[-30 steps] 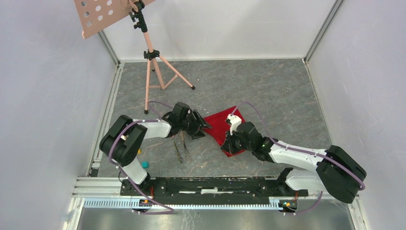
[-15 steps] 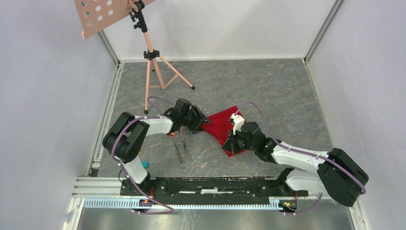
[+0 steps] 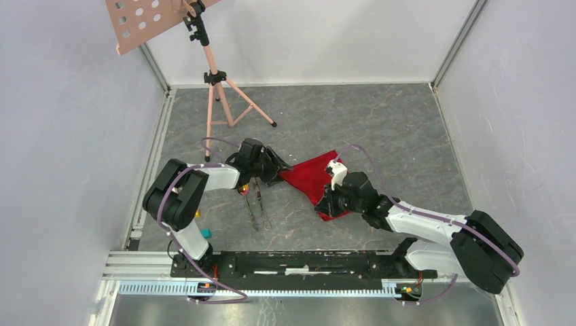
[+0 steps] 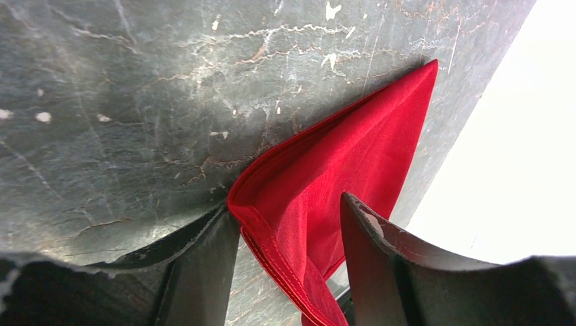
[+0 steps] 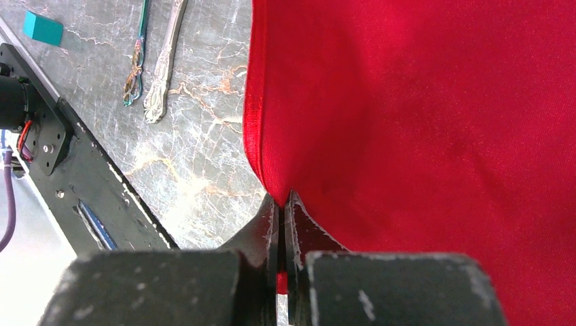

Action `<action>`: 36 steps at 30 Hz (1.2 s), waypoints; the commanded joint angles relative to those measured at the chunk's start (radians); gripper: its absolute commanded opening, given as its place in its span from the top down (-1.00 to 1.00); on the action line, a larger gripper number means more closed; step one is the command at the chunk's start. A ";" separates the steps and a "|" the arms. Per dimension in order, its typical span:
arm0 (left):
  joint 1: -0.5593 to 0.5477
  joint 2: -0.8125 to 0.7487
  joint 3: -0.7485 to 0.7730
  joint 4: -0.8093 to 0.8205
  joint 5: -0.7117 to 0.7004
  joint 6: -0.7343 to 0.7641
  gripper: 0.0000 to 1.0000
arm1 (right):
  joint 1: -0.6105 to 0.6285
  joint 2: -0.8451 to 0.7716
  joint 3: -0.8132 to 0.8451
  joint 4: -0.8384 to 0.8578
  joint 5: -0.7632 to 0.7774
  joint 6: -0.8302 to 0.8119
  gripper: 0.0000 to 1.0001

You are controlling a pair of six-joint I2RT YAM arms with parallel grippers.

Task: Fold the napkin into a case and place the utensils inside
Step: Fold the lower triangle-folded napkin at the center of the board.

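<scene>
The red napkin point(image 3: 311, 178) lies folded on the dark stone tabletop between both arms. My left gripper point(image 3: 278, 170) is at its left corner, open; in the left wrist view the cloth's folded edge point(image 4: 353, 156) runs between the two spread fingers point(image 4: 204, 265), its corner against the left one. My right gripper point(image 3: 327, 205) is shut on the napkin's near edge point(image 5: 407, 102), the cloth pinched between the fingertips point(image 5: 297, 217). The utensils point(image 3: 257, 207) lie side by side left of the napkin, with two handles point(image 5: 162, 75) showing in the right wrist view.
A pink tripod stand point(image 3: 219, 102) rises at the back left. A teal block point(image 3: 206, 233) and a small yellow piece point(image 3: 198, 213) sit near the left arm's base. The black mounting rail point(image 3: 299, 261) runs along the near edge, and white walls enclose the table.
My left gripper has shifted left and slightly back along the napkin's left corner, its jaws narrowing a little. The right gripper has stayed in place, still pinching the cloth.
</scene>
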 commanded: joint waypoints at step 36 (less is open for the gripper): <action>-0.214 0.114 0.664 -1.152 -0.666 -0.095 0.95 | -0.025 0.164 -0.288 0.508 -0.348 0.205 0.99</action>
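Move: Between the left hand's open fingers, and about 2 cm below, lies the napkin's left corner. The napkin's far corner is about 7 cm ahead and 16 cm to the right of this hand; the knife's middle is about 8 cm back and 6 cm left, the spoon's some 10 cm back and 10 cm left. The right hand already holds the near corner at its fingertips; from it the left corner is roughly 11 cm ahead and 12 cm left, about 4 cm lower. Sinking about 1.5 cm, the left hand shuts its fingers on the napkin's left corner, draws back and left some 4 cm, then lifts about 5 cm, easing forward and right again as it rolls 30 degrees, left side up. The right hand, still pinching the near corner, pulls back about 5 cm and 2 cm down towards the table's near edge. ##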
